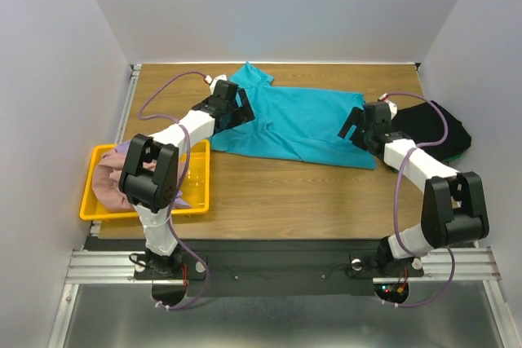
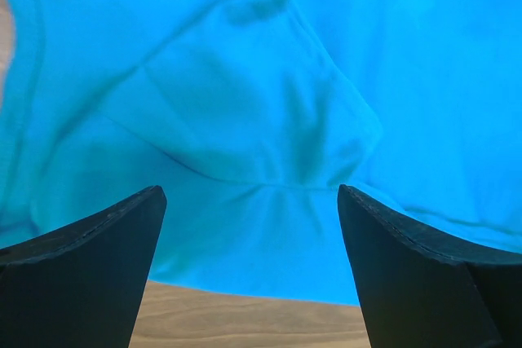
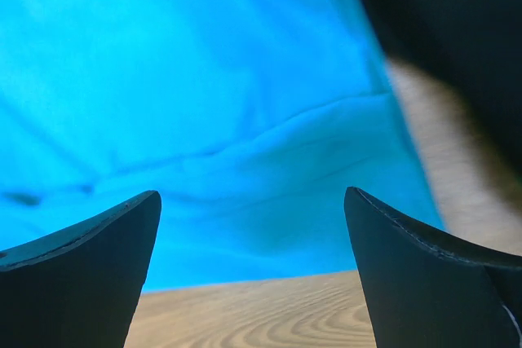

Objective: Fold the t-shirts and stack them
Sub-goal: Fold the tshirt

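A teal t-shirt [image 1: 298, 124] lies spread across the middle of the wooden table, partly folded, with a sleeve [image 1: 251, 77] sticking out at the back. My left gripper [image 1: 236, 112] hovers over its left edge, open, nothing between the fingers; teal cloth [image 2: 261, 120] fills the left wrist view. Over the shirt's right edge my right gripper [image 1: 357, 129] stands open and empty, with the teal hem [image 3: 269, 169] ahead of it. A black t-shirt [image 1: 432, 129] lies folded at the right, on something green. Pink and lavender shirts [image 1: 110, 181] are bunched in the tray.
The yellow tray [image 1: 196, 193] sits at the table's left front edge. White walls close in the table on three sides. Bare wood [image 1: 294, 197] stretches between the teal shirt and the arm bases.
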Robot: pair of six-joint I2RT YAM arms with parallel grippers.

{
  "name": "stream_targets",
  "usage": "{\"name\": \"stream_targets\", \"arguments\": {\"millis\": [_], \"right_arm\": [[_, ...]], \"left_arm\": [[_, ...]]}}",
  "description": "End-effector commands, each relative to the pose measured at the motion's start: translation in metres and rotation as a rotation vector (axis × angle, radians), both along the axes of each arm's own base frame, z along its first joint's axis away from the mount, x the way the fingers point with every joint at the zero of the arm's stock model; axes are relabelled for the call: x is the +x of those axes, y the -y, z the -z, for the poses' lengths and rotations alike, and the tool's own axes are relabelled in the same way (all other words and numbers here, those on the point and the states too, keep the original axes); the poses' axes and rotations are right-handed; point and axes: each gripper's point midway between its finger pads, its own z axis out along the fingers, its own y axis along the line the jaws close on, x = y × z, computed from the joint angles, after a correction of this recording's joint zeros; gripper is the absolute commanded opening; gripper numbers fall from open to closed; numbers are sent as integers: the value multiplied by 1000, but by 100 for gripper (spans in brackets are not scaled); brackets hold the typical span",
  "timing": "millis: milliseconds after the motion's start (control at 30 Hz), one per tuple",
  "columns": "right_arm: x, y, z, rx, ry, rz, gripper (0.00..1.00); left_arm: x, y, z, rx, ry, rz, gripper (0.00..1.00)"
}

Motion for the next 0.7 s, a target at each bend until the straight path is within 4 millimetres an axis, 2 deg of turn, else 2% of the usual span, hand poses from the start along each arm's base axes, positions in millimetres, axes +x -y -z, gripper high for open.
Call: {"name": "stream_targets", "arguments": {"millis": [0,67,200,233,300,367,400,433,467,500,533,567,600,667], "right_arm": [[3,-39,16,107,-6,-178,100],[2,-41,28,120,-33,-177,100],[-6,-30,52,96,-87,-106,100],[-13,-26,59,95,-105,-80,100],[-20,-23,61,94,-110,-57,100],[-36,-20,69,102,-143,-35,100],[-42,-18,70,99,-151,-24,100],[-46,-17,64,113,-140,-5,100],[-59,-14,70,109,-173,4,100],[-64,-13,69,111,-176,9,100],[-70,-9,69,103,-183,27,100],[-74,-8,64,107,-170,40,100],[-89,-4,72,97,-208,46,100],[-105,1,76,87,-239,67,100]], "left_arm": [[-6,12,8,-61,-1,14,98],[-12,11,26,-52,-42,15,98],[-32,5,54,-50,-104,-4,98],[-43,1,66,-46,-135,-8,99],[-61,-1,82,-40,-182,-13,98],[-75,0,85,-46,-203,-5,98],[-92,-1,96,-26,-232,-1,98],[-99,1,90,-46,-229,-10,99],[-108,4,90,-56,-238,-9,98],[-115,5,90,-62,-239,-10,99],[-131,6,96,-42,-256,-2,98],[-137,6,92,-48,-256,-12,99],[-149,2,97,-31,-277,-25,98],[-163,2,99,-19,-298,-36,98]]}}
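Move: The near strip of the turquoise t-shirt lies about 6 cm below both open hands: the left's landing spot is some 4 cm back, the right's some 2 cm back and 2 cm left. The t-shirt's middle is about 15 cm to the left hand's right and level with it. From the right hand, the black t-shirt lies some 23 cm right and 2 cm ahead; the yellow bin sits about 30 cm left and 20 cm back from the left hand. Both wide-open hands come down some 6 cm, easing slightly back, until their fingertips press on the t-shirt's near strip. They then stay at that height and drag the cloth back towards the robot, the left hand by about 6 or 7 cm, the right by about 5, without closing the fingers. ##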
